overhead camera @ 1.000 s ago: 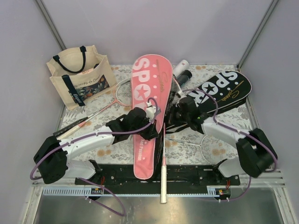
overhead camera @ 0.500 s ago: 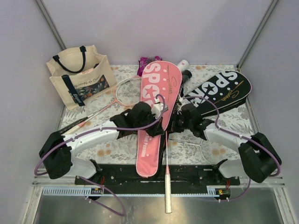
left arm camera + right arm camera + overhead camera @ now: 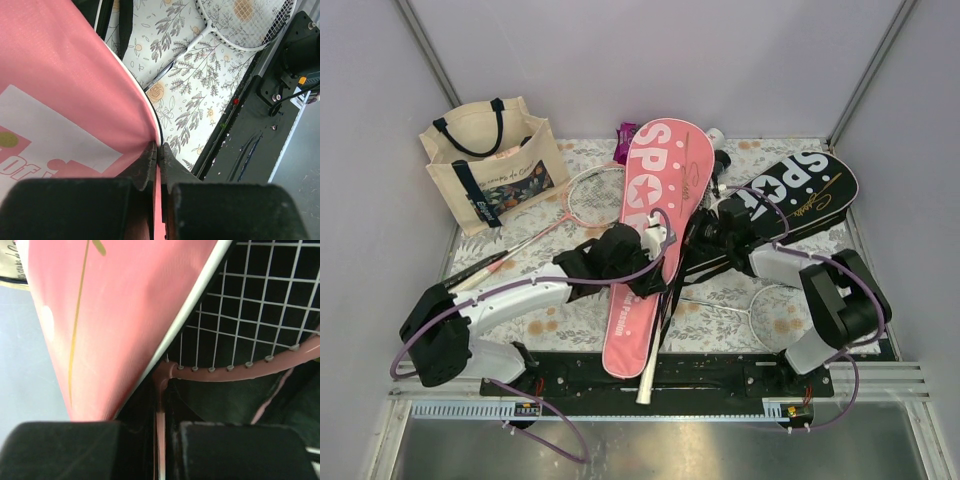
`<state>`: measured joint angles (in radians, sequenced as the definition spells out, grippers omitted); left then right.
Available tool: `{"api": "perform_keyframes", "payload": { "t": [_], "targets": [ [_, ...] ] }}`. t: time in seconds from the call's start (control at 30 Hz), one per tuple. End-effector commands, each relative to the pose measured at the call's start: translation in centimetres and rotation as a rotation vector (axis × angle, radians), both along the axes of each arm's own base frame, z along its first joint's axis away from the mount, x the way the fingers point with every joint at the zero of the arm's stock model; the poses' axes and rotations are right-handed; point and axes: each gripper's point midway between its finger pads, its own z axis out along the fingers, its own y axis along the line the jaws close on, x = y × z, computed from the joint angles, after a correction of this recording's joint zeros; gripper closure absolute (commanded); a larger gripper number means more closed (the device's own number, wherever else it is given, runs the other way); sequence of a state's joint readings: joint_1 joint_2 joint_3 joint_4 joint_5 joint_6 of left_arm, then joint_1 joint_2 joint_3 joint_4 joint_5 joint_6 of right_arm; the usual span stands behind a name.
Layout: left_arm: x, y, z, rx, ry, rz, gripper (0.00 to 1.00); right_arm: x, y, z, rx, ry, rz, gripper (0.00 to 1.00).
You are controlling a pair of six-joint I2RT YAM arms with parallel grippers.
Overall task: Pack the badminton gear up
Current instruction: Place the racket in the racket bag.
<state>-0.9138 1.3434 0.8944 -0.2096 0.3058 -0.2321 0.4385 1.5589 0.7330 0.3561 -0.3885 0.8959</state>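
Note:
A pink "SPORT" cover [image 3: 655, 190] lies lengthwise down the middle of the table. My left gripper [image 3: 648, 268] is shut on its right edge, and the left wrist view shows the pink cloth [image 3: 65, 90] pinched at the fingertips [image 3: 159, 148]. A pink racket's strung head [image 3: 240, 371] sits at the cover's [image 3: 115, 315] open side. My right gripper [image 3: 161, 407] is shut on its thin shaft just below the throat. The racket's white handle [image 3: 646, 380] sticks out over the near edge. A black "SPORT" cover [image 3: 790, 195] lies at the right.
A second pink racket [image 3: 592, 195] lies left of the cover, beside the cream tote [image 3: 490, 165]. A white racket [image 3: 770, 305] rests near the right arm. A white tube [image 3: 717, 137], a black tube [image 3: 723, 160] and a purple packet [image 3: 625, 130] lie at the back.
The pink cover's head has swung to the right. The racket's handle end has moved back from the near edge and to the left. The right gripper has shifted toward the back.

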Motion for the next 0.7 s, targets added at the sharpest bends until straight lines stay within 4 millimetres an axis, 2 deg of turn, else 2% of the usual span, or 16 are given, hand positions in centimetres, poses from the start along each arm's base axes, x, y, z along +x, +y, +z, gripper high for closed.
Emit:
{"api": "perform_keyframes", "payload": {
  "t": [0.0, 0.23, 0.37, 0.47, 0.67],
  "targets": [
    [-2.3, -0.4, 1.0, -0.048, 0.010, -0.068, 1.00, 5.1, 1.7, 9.1, 0.238, -0.234, -0.039, 1.00],
    [-2.8, 1.3, -0.6, -0.025, 0.028, -0.009, 1.00, 8.9, -1.2, 9.4, 0.269, -0.228, -0.196, 1.00],
    [-3.4, 1.0, 0.1, -0.105, 0.066, 0.019, 1.00, 10.6, -1.0, 9.6, 0.279, -0.238, -0.233, 1.00],
    [-3.6, 0.8, 0.9, -0.155, 0.081, 0.034, 1.00, 11.9, -0.8, 8.6, 0.287, -0.210, -0.260, 1.00],
    [-3.7, 1.4, 0.5, -0.183, 0.098, 0.082, 1.00, 13.8, -1.4, 7.4, 0.271, -0.152, -0.346, 1.00]
  ]
}}
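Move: The right hand holds the pink racket by its throat; the pink racket bag's middle lies about 9 cm to its left and level with it, while the racket's handle end sticks out beyond the bag's near end, some 41 cm back and 12 cm left. The black bag lies around 28 cm right and 10 cm ahead. The left hand has the pink bag's right edge pinched, the bag's middle about 10 cm ahead and 2 cm left of it, and the handle end roughly 30 cm back and 5 cm left. Keeping its pinch just below the racket head, the right hand carries the racket forward along the pink bag's open right edge by about 7 cm, drawing the protruding handle up towards the bag's near end while the wrist turns a little clockwise and its fingers tip slightly up. The left hand keeps the bag's edge pinched and eases it about 2 cm to the left, then lifts it slightly, turning some 10 degrees counter-clockwise as its fingertips tilt up. ##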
